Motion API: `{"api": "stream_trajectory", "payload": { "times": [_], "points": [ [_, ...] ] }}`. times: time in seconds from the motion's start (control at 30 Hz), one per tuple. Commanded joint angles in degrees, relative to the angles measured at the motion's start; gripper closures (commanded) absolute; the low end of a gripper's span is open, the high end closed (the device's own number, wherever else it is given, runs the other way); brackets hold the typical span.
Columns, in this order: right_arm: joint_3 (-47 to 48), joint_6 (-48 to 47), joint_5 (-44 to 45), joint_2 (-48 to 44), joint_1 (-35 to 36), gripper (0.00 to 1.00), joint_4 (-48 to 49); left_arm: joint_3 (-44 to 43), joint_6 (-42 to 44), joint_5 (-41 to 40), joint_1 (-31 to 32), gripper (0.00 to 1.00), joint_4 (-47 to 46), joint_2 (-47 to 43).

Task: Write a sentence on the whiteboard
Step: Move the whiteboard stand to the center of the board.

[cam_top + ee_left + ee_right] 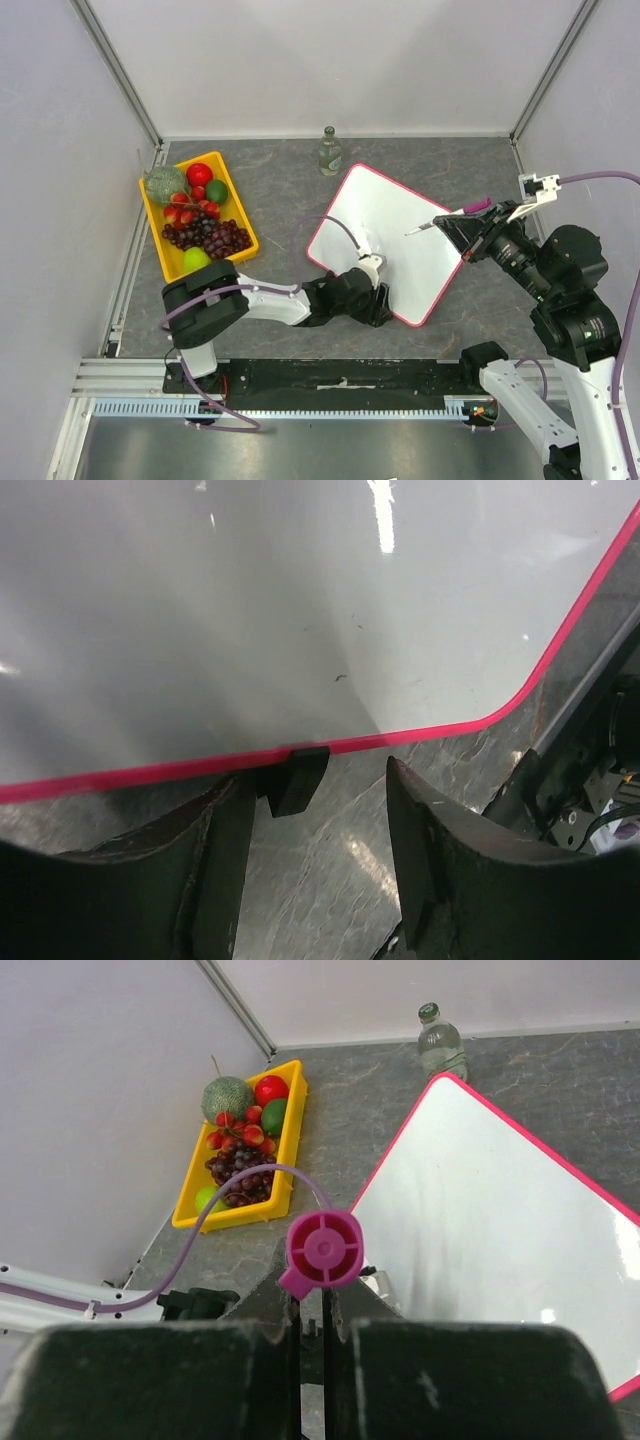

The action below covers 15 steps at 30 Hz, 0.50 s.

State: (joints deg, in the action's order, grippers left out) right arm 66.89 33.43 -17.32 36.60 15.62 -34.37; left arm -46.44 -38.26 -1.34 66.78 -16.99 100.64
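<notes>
The whiteboard (390, 225) lies tilted on the grey table, its pink rim (140, 772) running all round. No sentence shows on its white face (500, 1220). My left gripper (380, 298) sits at the board's near edge and stands open (330, 802). A small black clip (297, 777) on the rim lies between its fingers. My right gripper (470, 235) hovers over the board's right edge, shut (322, 1298) on a pink marker (323, 1250). The marker (445, 218) points left over the board.
A yellow tray (147, 208) of fruit stands at the left, also in the right wrist view (291, 1150). A glass bottle (329, 152) stands behind the board's far corner (440, 1040). Walls close in the table on three sides.
</notes>
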Motion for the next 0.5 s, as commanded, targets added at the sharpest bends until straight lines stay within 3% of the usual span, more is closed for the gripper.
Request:
{"api": "stream_trajectory", "payload": {
  "times": [0.0,0.33,0.47],
  "points": [
    [0.34,-0.29,-0.52,-0.74,-0.06,1.0,0.27,-6.02,-1.82,0.64,1.07,0.39,-1.11,4.29],
    [0.78,-1.53,0.62,-0.83,-0.06,1.0,-1.22,-19.47,-2.87,3.71,2.03,0.39,-1.73,15.89],
    [0.96,-1.79,0.27,-0.65,-0.06,1.0,-1.23,-20.98,-1.56,3.72,2.56,0.39,-0.59,15.82]
  ]
}}
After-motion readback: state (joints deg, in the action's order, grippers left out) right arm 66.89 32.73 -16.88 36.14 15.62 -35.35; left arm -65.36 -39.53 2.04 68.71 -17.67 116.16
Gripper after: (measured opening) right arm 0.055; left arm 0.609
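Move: The whiteboard's black stand tab, on its near rim, is right at the left fingertips, about 1 cm ahead and level with them. The board's middle lies some 16 cm ahead and 2 cm right of that hand, its near corner roughly 10 cm right and 4 cm back, the glass bottle about 38 cm ahead and 12 cm left. From the marker-holding right hand the tab is about 8 cm left, 3 cm back and 37 cm below. The whiteboard is pushed along by its near rim: the left hand, fingers still partly open and low over the table, travels steadily about 9 cm to the right, barely forward. Its forward finger stays against the black stand tab, carrying the tab along instead of gripping it, and the wrist hardly turns. ##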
